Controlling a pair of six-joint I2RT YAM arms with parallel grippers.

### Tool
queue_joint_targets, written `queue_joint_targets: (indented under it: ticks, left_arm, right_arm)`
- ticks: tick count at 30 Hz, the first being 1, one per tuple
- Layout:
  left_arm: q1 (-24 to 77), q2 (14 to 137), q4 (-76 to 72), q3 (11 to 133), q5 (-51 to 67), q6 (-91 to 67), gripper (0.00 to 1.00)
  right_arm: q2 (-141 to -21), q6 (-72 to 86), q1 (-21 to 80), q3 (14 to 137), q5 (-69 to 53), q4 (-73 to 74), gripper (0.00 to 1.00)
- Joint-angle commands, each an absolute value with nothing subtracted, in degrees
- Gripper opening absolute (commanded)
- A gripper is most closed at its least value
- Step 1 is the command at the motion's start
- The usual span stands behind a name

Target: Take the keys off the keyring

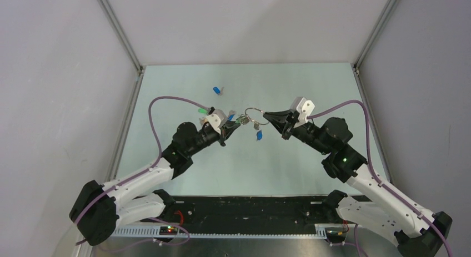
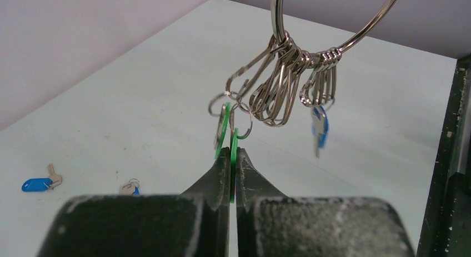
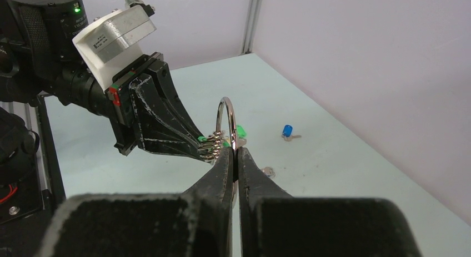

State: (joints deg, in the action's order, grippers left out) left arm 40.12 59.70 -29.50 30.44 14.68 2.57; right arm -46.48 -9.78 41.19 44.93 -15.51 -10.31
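The keyring (image 1: 254,109) hangs in the air between the two arms. My right gripper (image 1: 265,116) is shut on its wire, seen edge-on in the right wrist view as the keyring (image 3: 219,118) rising from the gripper (image 3: 234,151). In the left wrist view, the keyring (image 2: 276,18) carries several silver clips (image 2: 277,85) with keys: two green-capped keys and a blue-capped key (image 2: 319,126). My left gripper (image 2: 233,157) is shut on one green-capped key (image 2: 234,141); the other green-capped key (image 2: 222,129) lies against the outside of its left finger.
A loose blue-capped key (image 1: 217,91) lies on the pale table toward the back. A green-capped key (image 1: 202,110) lies behind the left wrist. Another small key with a ring (image 2: 130,187) lies nearby. Grey walls enclose the table; a black base plate (image 1: 250,207) runs along the near edge.
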Motion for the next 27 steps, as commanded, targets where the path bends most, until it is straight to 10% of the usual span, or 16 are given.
queue_joint_targets:
  ticks: [1,14,19,27]
  left_arm:
    - [40.2,58.1,-30.0,32.0,12.3,2.9,0.0]
    - [40.1,56.8,4.3,48.0,14.2,5.7,0.0]
    - [40.0,58.0,17.1,56.1,16.2,9.2,0.0]
    - [40.0,61.3,33.4,68.0,18.6,17.2,0.0]
  right_arm:
    - [-44.8,-8.8,40.7,48.3,-14.8,-13.0,0.0]
    - [-49.9,-9.0,39.8,47.8,-10.9,-5.7,0.0]
    - [-52.2,-9.5,39.9,47.8,-14.5,-3.9,0.34]
    - [-51.6,-11.0,40.7,44.1,-21.8,-10.7,0.37]
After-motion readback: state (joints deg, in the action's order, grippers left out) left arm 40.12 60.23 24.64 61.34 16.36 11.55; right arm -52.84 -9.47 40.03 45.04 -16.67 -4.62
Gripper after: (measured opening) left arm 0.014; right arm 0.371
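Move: Between the two hands, the keyring's middle lies some 7 cm to the right of the left hand, 1 cm back and 9 cm above it; the left fingers already pinch a green tag hanging from the ring. A hanging blue-tagged key is about 8 cm right of the left hand and 5 cm back, and a loose blue-tagged key on the table is roughly 14 cm ahead and 4 cm left. The right hand already grips the ring, whose middle is about 4 cm left, 2 cm ahead and 3 cm below it. Lowering the ring by some 5 cm with a little reach forward, the right hand opens its fingers to about a third and lets go, tipping slightly downward. The left hand keeps its pinch on the green tag, rises about 4 cm, then draws back and to its left, its left side rolling up some 20 degrees. ##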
